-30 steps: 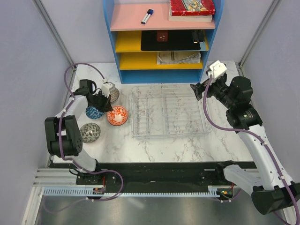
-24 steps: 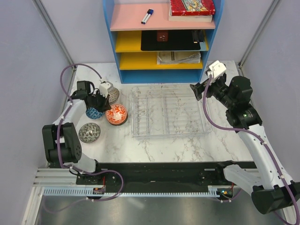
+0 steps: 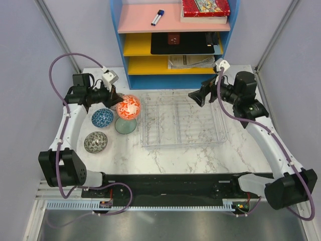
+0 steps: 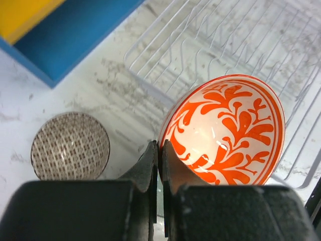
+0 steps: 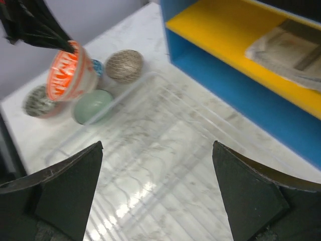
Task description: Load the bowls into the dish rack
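Note:
My left gripper (image 3: 118,102) (image 4: 160,150) is shut on the rim of the orange-red and white bowl (image 3: 129,106) (image 4: 228,133), which hangs tilted in the air just left of the dish rack (image 3: 146,142) (image 4: 220,35). On the table below sit a grey-green bowl (image 3: 125,125) (image 5: 93,105), a blue bowl (image 3: 102,118) and a speckled bowl (image 3: 95,142). A beige mesh-patterned bowl (image 4: 70,145) (image 5: 124,65) lies near the shelf. My right gripper (image 3: 197,97) (image 5: 156,145) hovers open and empty over the rack's far side. The clear rack holds nothing.
A blue shelf unit (image 3: 173,80) with yellow and pink shelves stands right behind the rack and the bowls. Grey walls close in the left and right sides of the marble table (image 3: 200,155). Cables loop off both arms.
The left arm has lifted the orange-red bowl off the table, up and toward the rack, uncovering the grey-green bowl beneath it. The right gripper has swung left over the rack.

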`<action>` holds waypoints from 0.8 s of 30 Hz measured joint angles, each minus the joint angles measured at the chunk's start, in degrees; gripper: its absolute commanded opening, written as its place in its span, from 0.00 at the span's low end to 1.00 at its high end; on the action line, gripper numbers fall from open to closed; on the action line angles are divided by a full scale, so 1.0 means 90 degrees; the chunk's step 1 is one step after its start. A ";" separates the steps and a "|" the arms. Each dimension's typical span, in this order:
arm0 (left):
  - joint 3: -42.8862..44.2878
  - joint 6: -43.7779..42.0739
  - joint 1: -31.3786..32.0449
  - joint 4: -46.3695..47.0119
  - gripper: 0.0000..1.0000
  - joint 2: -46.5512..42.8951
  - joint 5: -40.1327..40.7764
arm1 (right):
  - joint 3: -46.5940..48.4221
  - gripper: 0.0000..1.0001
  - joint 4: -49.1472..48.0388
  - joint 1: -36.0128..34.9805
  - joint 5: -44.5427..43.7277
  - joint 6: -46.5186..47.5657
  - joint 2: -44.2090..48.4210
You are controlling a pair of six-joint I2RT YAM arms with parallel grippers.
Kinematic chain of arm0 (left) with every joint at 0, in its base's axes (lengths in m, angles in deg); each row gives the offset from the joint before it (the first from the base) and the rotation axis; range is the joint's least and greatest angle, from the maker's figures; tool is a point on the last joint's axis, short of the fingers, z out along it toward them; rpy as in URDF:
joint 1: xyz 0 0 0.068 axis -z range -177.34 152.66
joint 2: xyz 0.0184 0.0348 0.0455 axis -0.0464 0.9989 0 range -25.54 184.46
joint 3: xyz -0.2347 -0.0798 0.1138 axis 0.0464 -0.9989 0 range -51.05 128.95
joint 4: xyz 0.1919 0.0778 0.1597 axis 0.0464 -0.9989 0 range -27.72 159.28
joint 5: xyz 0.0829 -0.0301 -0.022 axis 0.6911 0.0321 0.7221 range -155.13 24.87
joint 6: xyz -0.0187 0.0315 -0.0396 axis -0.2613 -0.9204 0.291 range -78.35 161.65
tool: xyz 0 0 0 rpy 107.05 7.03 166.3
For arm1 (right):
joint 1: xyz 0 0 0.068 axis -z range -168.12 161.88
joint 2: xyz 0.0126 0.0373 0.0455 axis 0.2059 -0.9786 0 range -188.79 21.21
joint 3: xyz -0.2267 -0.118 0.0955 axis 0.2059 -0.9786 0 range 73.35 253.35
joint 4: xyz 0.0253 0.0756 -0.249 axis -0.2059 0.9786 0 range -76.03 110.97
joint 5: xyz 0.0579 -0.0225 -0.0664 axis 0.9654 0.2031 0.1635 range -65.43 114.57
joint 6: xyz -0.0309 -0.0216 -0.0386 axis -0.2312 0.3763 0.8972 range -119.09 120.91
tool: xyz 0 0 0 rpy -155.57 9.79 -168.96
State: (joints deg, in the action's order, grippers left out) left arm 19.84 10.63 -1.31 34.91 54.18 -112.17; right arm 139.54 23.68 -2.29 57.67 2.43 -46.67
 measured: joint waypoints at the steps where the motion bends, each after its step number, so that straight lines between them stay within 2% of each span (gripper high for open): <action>1: 0.0126 0.0017 0.0078 -0.0007 0.02 0.0002 -0.0056 | 0.0019 0.97 -0.0104 0.0000 0.0219 -0.0260 -0.0134; 6: 0.0709 0.0265 0.0828 -0.0041 0.02 0.0068 -0.0287 | 0.0000 0.98 -0.1763 -0.0044 0.1741 -0.2645 -0.1144; 9: 0.0969 0.0488 0.1277 -0.0034 0.02 0.0282 -0.0299 | -0.0100 0.98 -0.2822 -0.0102 0.2178 -0.3823 -0.1707; 13: 0.1248 0.0707 0.1722 -0.0019 0.02 0.0697 -0.0189 | -0.0155 0.98 -0.3725 -0.0216 0.2506 -0.4864 -0.2385; 17: 0.1440 0.0869 0.2050 0.0019 0.02 0.0942 0.0044 | -0.0355 0.98 -0.4323 -0.0396 0.2669 -0.5486 -0.2759; 24: 0.1698 0.1117 0.2351 0.0238 0.02 0.0959 0.0243 | -0.0423 0.98 -0.4527 -0.0631 0.2900 -0.5710 -0.2885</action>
State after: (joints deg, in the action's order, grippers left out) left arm 35.12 20.68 19.85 37.05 62.81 -109.99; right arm 135.74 -17.06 -7.97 83.77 -48.95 -72.63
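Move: About 34 cm to the left hand's right and some 10 cm higher, level fore-and-aft, waits the open right gripper, to which the held orange bowl is going. The dish rack's middle is about 26 cm right, 2 cm ahead and 18 cm below the left hand; the green bowl is about 1 cm left, level fore-and-aft and 19 cm below. From the right hand, the orange bowl lies roughly 30 cm left, 4 cm back and 12 cm lower. Carrying the orange bowl by its rim, still pinched, the left hand sweeps about 14 cm right over the left part of the dish rack, rising some 5 cm and turning about 15 degrees clockwise. The right hand comes to meet the bowl, going left, then left and down, while its wrist swings roughly 50 degrees until the wide-open fingers point left, nearly level, at the bowl's near side. ##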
